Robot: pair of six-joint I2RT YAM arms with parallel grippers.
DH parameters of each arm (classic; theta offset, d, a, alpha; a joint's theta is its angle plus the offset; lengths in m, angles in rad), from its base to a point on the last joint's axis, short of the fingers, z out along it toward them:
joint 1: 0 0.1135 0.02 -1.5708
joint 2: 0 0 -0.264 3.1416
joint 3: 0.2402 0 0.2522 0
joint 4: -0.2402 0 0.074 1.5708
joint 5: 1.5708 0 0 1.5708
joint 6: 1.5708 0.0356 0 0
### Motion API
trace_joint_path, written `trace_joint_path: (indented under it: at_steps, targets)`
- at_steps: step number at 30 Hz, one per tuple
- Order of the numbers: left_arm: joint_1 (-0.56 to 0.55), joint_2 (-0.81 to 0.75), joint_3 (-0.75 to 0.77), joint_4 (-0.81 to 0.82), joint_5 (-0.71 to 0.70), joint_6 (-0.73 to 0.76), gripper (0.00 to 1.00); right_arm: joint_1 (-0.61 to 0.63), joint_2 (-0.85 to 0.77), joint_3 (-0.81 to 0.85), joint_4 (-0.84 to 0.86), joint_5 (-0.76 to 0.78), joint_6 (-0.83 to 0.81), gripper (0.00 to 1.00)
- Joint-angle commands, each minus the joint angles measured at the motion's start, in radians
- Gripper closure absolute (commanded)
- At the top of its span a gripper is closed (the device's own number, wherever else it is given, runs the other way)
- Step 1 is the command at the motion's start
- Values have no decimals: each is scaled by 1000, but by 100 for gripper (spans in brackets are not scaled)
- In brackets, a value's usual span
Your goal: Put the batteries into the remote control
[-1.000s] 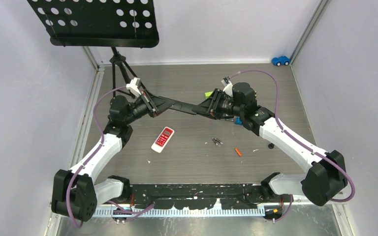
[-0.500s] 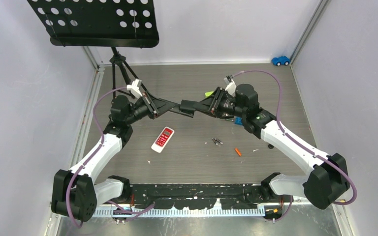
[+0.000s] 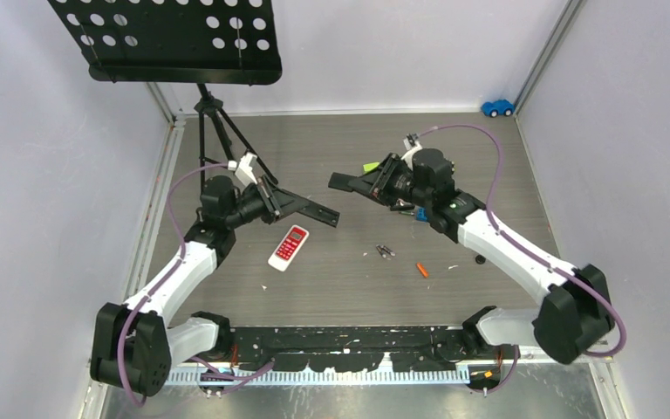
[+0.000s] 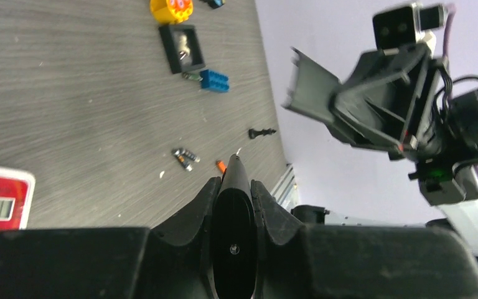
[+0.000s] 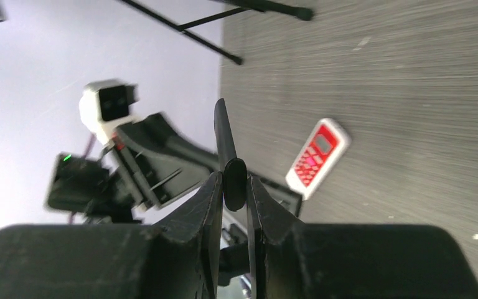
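My left gripper [image 3: 268, 197] [image 4: 233, 182] is shut on one end of a long black remote control [image 3: 314, 209] [image 4: 233, 215], which it holds above the table. My right gripper [image 3: 375, 183] [image 5: 233, 179] is shut on a thin black cover plate [image 3: 343, 182] [image 5: 224, 134] [image 4: 311, 87], a short gap away from the remote's free end. On the table lie the batteries, a dark grey pair [image 3: 385, 251] [image 4: 185, 157], and an orange piece [image 3: 421, 270] [image 4: 221, 166]. They sit below and to the right of both grippers.
A red-and-white remote [image 3: 289, 247] [image 5: 317, 156] lies under the left gripper. A music stand's tripod [image 3: 214, 122] stands at the back left. A blue toy car [image 3: 497, 107], a green piece [image 3: 371, 167], a blue brick [image 3: 420, 214] [image 4: 215, 81] and a black knob [image 3: 480, 259] [image 4: 261, 132] lie around.
The two grippers held the black remote together and have now pulled apart. The right one drew back holding the cover plate, and the left one swung the remote down towards the near side.
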Motion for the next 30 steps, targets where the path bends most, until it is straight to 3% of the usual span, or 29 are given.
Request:
trace_joint_path:
  at_steps: [1,11,15,18,25,30]
  targets:
    - [2,-63,-2,-88,8,121,100,-7,133,50,-95,88,-81,100]
    - [2,-116,34,-238,41,230,100,-9,439,81,-115,77,-156,98]
    - [2,-99,39,-211,90,229,100,-9,465,69,-142,111,-124,64]
    - [2,-94,45,-171,138,226,100,-9,446,67,-174,131,-135,47]
    - [2,-108,96,-146,200,255,100,-10,281,11,-115,37,-247,34]
    - [2,-112,139,-242,266,348,100,-7,116,-86,80,-291,-332,26]
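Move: The right hand already holds the battery cover and takes it to bare table about 3 cm ahead, 2 cm to its left and 23 cm below. From this hand, the loose batteries lie roughly 4 cm back and 8 cm right, the red-white remote some 3 cm back and 17 cm left, both about 23 cm down; the opened remote is held 6 cm back, 10 cm left, 5 cm lower. From the left hand that bare spot is about 5 cm ahead, 13 cm right and 20 cm below. The right arm plunges about 21 cm almost straight down, its fingers tipping further towards the table, and opens wide at the bottom to let go of the battery cover on the bare spot left of and beyond the loose batteries, then climbs some 7 cm clear with the fingers open. Meanwhile the left hand keeps its hold on the opened remote, draws it back about 4 cm, dips slightly and then lifts again while turning clockwise a little over 10 degrees. ##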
